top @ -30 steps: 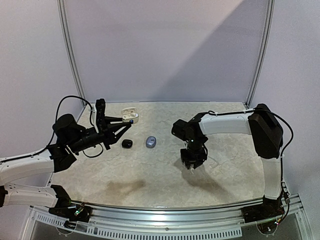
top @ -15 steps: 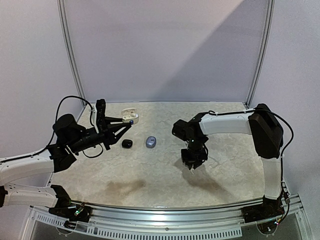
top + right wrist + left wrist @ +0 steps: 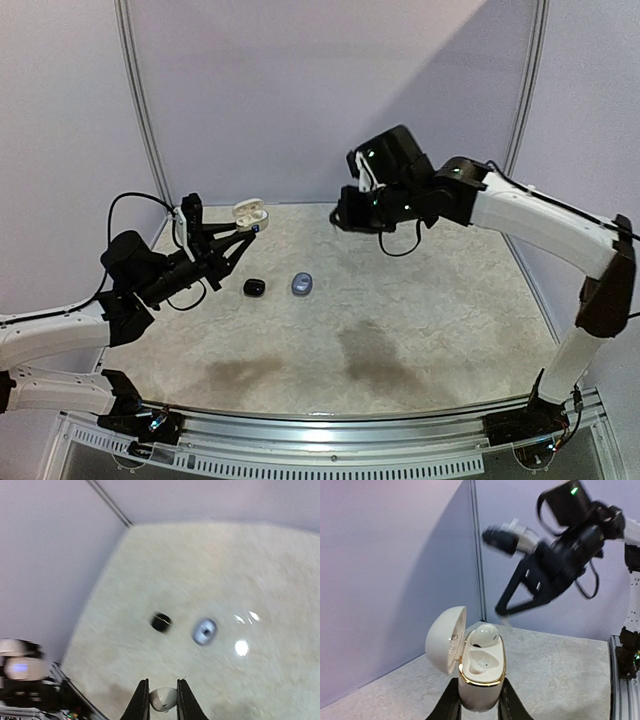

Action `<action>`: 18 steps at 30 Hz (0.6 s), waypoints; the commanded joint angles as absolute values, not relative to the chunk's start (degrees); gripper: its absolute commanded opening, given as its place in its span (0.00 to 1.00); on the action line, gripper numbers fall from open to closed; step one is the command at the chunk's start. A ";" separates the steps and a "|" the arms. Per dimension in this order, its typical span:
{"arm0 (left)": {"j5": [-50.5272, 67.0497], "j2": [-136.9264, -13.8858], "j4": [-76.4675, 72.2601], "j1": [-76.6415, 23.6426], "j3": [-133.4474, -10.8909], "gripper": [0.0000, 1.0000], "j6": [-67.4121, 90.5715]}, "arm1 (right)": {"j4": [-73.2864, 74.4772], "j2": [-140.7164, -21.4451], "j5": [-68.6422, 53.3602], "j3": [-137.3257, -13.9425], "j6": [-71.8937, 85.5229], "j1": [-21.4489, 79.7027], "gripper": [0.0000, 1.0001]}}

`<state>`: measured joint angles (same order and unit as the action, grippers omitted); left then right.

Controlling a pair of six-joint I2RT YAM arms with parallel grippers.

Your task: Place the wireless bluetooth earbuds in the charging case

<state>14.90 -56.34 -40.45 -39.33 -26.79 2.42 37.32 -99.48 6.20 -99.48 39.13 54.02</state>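
Note:
My left gripper [image 3: 479,701] is shut on the base of a white charging case [image 3: 481,677] with a gold rim, held upright above the table with its lid [image 3: 445,639] swung open. One white earbud [image 3: 484,635] sits in the far slot; the near slot [image 3: 481,661] is empty. In the top view this case [image 3: 250,212] is at the back left, with the left gripper [image 3: 241,232] under it. My right gripper [image 3: 163,698] is shut on a small white earbud [image 3: 164,699]. It hangs high over the back of the table [image 3: 342,217], to the right of the case and apart from it.
A small black case [image 3: 254,287] and a blue-grey case [image 3: 302,284] lie on the marbled tabletop [image 3: 420,320], below and between the two grippers. The wrist view also shows the black case [image 3: 161,622] and the blue-grey case [image 3: 204,631]. Purple walls with metal corner posts [image 3: 138,100] close the back.
The right arm has risen from the table at centre right with the white earbud pinched in it and swung up and left toward the case. The left gripper has lifted the case slightly.

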 commanded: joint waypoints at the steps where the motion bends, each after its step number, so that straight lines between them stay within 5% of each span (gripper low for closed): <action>1: 11.16 -57.69 -45.73 -39.37 -26.45 0.00 -2.22 | 9.57 -95.21 14.87 -97.45 30.36 60.62 0.00; 6: 11.53 -57.70 -46.15 -39.42 -26.68 0.00 -1.41 | -5.77 -98.16 15.63 -97.25 24.12 64.61 0.00; 18: 10.58 -57.78 -46.00 -39.38 -27.18 0.00 -0.31 | -9.97 -105.82 12.42 -100.55 18.19 68.17 0.00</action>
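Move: The open white charging case, one earbud already seated, is in the left fingers, its middle about 1 cm ahead, 1 right and 1 above the left hand. From the right hand, which already pinches the other white earbud, the case lies some 12 cm left, 6 back and 6 above. On the table, 27 cm below the right hand, the purple case is about 14 ahead and 6 left, the black case 12 ahead and 17 left. Up and leftward in a fast arc, the right hand carries the pinched earbud towards the open case: it climbs some 17 cm while drawing back about 5, then sinks 5 while still travelling left, 13 in all. Its wrist turns about 40 degrees, bringing the down-slanting fingers level. The left hand keeps hold of the case, easing about 1 cm up and forward. ##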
